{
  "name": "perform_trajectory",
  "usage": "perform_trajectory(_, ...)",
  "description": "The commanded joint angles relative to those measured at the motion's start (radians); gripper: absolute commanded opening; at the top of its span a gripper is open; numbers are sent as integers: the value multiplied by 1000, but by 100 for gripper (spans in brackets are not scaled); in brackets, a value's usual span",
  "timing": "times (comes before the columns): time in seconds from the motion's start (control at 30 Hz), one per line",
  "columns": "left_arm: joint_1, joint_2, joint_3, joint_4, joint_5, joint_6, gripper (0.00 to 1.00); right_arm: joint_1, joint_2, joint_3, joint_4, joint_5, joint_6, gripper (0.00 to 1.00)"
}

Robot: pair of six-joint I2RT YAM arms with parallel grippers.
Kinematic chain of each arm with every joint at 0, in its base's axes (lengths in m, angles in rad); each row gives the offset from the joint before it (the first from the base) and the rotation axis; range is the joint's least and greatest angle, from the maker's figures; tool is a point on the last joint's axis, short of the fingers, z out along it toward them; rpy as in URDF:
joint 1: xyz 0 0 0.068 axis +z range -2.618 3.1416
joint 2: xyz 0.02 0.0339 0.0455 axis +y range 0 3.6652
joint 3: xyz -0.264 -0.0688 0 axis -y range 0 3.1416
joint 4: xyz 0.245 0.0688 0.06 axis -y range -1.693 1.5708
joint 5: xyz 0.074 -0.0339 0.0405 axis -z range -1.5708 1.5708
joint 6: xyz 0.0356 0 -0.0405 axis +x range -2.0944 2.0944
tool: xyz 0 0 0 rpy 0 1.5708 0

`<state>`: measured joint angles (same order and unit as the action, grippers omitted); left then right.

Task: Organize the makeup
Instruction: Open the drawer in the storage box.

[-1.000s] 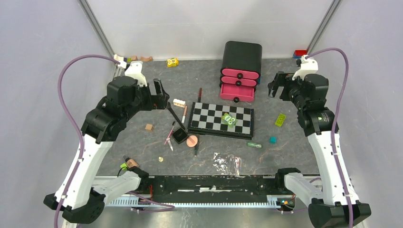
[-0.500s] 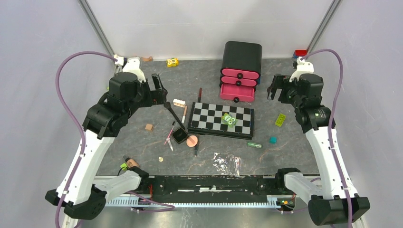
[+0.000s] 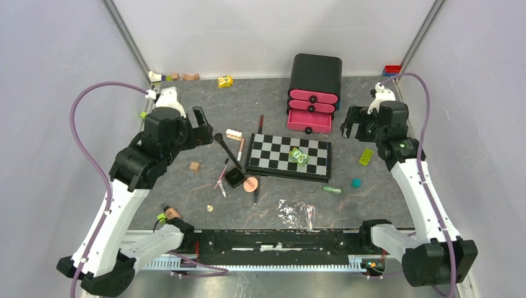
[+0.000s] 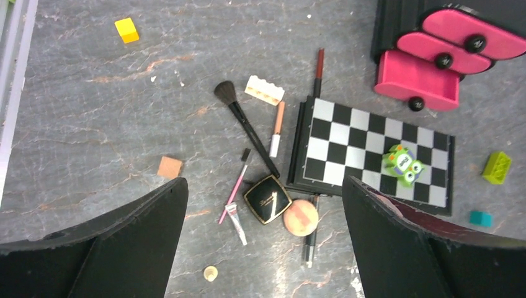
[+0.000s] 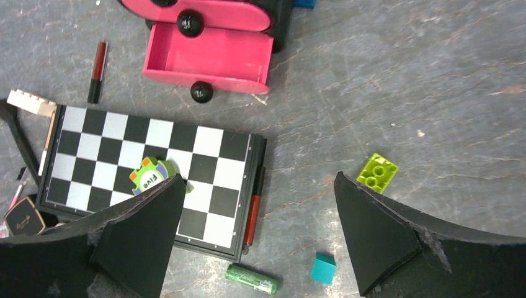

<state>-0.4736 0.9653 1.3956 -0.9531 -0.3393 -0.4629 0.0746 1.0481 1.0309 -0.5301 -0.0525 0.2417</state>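
The makeup lies left of the chequered board [image 3: 289, 156]: a black brush [image 4: 247, 127], a black compact [image 4: 267, 198], a peach puff [image 4: 301, 216], a thin pink pencil [image 4: 234, 194] and a dark red pencil [image 4: 319, 64]. A green tube [image 5: 251, 279] rests near the board's front right corner. My left gripper [image 3: 205, 126] hangs open above the brush end, holding nothing. My right gripper [image 3: 352, 124] is open and empty, right of the black drawer unit [image 3: 313, 93], whose pink bottom drawer [image 5: 211, 62] is pulled out.
A green toy [image 3: 299, 156] sits on the board. A lime block [image 3: 365, 156] and a teal block [image 3: 356, 182] lie right of it. A crumpled clear wrapper [image 3: 296, 213] is near the front edge. Small toys line the back wall. Side walls stand close to both arms.
The left gripper has pulled back slightly to the left, uncovering the brush head. The right gripper has come down. Both stay open.
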Motion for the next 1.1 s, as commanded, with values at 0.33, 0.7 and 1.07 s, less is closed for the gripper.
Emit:
perform_trajectory(0.33, -4, -215, -316, 172, -115, 56, 100, 247, 74, -166, 247, -107, -18, 97)
perform_trajectory(0.7, -4, -156, -409, 161, -31, 88, 100, 310, 329, -89, 425, -33, -181, 97)
perform_trajectory(1.07, -3, -318, -455, 112, -49, 164, 100, 310, 699, 237, 367, 35, -270, 98)
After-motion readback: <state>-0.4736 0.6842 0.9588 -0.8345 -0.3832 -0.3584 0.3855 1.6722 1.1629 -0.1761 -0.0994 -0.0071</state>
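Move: The middle drawer's knob on the storage box lies about 18 cm ahead of my right hand, 12 cm to its left and 11 cm below. The knob of the bottom drawer, already pulled out, is some 3 cm nearer me and 5 cm lower; the top drawer's knob sits about 4 cm above the middle one. The chessboard's middle is roughly 8 cm ahead, 17 cm left and 19 cm down. From my left hand the middle knob is about 26 cm ahead, 34 cm right and 20 cm below. I swing my right hand about 12 cm left while sinking some 7 cm, then reach forward about 11 cm and a little lower, towards the drawer knobs, turning some 30 degrees counter-clockwise; its fingers stay wide open, touching nothing that can be seen. My empty left hand sinks about 11 cm and rises slightly again, drifting a little back and left, fingers open. ##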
